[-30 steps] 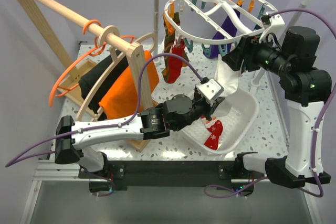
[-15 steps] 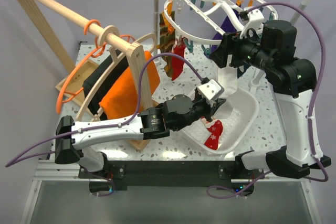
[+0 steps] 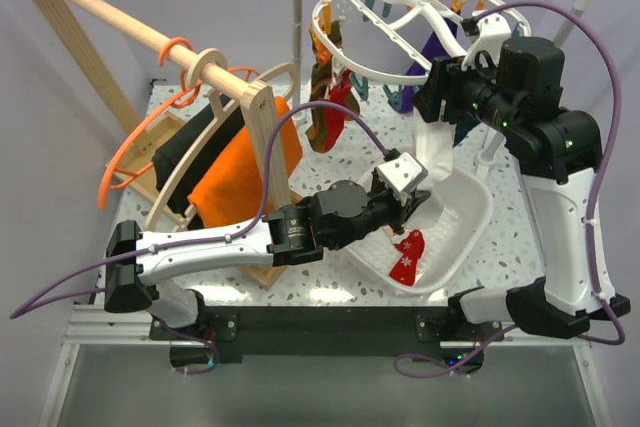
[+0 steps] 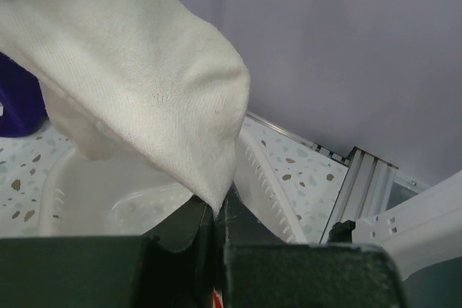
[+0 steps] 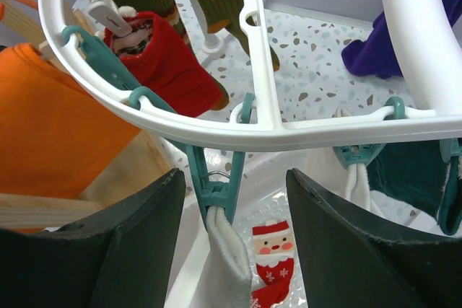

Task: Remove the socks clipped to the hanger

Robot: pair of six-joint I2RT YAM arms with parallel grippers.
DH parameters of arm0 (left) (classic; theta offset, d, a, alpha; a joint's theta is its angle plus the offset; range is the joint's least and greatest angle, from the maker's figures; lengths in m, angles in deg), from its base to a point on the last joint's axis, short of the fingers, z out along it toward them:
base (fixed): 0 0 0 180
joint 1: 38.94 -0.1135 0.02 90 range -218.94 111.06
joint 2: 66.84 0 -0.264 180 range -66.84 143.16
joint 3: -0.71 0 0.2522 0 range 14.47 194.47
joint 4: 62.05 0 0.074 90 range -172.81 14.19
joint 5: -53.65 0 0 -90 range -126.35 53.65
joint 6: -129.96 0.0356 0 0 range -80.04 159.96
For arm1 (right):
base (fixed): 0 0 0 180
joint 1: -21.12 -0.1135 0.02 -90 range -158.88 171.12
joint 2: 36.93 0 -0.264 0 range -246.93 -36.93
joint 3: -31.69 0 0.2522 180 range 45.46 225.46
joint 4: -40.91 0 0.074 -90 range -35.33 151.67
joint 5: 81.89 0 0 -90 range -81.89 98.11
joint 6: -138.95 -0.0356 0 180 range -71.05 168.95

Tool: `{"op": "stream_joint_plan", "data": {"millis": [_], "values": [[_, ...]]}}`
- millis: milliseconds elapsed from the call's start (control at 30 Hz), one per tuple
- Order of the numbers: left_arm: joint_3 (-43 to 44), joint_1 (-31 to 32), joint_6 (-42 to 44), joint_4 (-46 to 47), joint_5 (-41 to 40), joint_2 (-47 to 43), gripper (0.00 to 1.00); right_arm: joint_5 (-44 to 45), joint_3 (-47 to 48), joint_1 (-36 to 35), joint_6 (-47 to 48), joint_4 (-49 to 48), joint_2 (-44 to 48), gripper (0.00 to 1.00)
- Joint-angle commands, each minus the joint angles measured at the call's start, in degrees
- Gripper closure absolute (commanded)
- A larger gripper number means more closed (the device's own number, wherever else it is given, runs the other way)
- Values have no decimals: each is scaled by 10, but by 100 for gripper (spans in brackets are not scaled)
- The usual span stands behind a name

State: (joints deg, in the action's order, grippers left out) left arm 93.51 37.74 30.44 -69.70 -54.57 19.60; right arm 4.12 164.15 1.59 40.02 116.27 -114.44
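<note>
The white oval hanger point(image 3: 400, 22) hangs from a white rail at the back right. Clipped to it are a red sock point(image 3: 335, 112), a brown-striped sock point(image 3: 318, 72), a purple sock point(image 3: 440, 47) and a white sock point(image 3: 432, 152). In the right wrist view a teal clip point(image 5: 216, 189) under the hanger rim point(image 5: 238, 131) holds the white sock point(image 5: 227, 268). My right gripper point(image 5: 234, 239) is open, one finger on each side of that clip. My left gripper point(image 4: 216, 218) is shut on the toe of the white sock point(image 4: 144, 91), above the white basket point(image 3: 465, 232).
A red Santa sock point(image 3: 408, 255) lies in the basket. A wooden rack point(image 3: 100, 12) at left carries wooden coat hangers point(image 3: 262, 122), orange point(image 3: 235, 182) and black cloths, and thin orange hangers point(image 3: 125, 162). A dark teal sock point(image 5: 404, 167) hangs on the right.
My right gripper has moved a little left at the hanger's near rim and now straddles the white sock's clip. The hanger rocked a little. My left gripper has kept its hold.
</note>
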Motion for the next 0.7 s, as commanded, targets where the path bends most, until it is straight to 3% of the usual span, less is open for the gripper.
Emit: {"op": "stream_joint_plan", "data": {"millis": [0, 267, 467, 667], "values": [[19, 4, -12, 6, 9, -5, 100, 3, 13, -6, 8, -30, -1, 37], [20, 4, -13, 3, 8, -5, 100, 13, 17, -8, 8, -27, -11, 38], [19, 4, -14, -8, 9, -7, 100, 20, 14, -8, 4, -31, -9, 52], [16, 3, -16, -18, 13, -16, 100, 18, 7, -8, 1, -35, -6, 76]]}}
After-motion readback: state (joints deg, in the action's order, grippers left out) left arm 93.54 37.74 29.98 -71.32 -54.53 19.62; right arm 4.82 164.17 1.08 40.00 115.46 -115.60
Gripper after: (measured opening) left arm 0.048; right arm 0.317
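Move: The teal clip holding the white sock is between the right hand's open fingers, only about 1 cm ahead and 1 cm to the left of their midpoint, at the same height. The hanger rim runs some 2 cm ahead and 4 cm above; the next teal clip is about 6 cm ahead and 6 cm right, and the red sock about 8 cm ahead, 13 cm left, 6 cm lower. From the left hand the clip lies roughly 14 cm ahead, 3 cm right and 10 cm up. The right fingers close on the teal clip from both sides, narrowing to about half their gap and pinching it just under the hanger rim, after the hand eases roughly 1 cm forward onto it with its wrist unturned. The left hand keeps the sock's lower end pinched and stays nearly in place, sinking under 1 cm late on. ##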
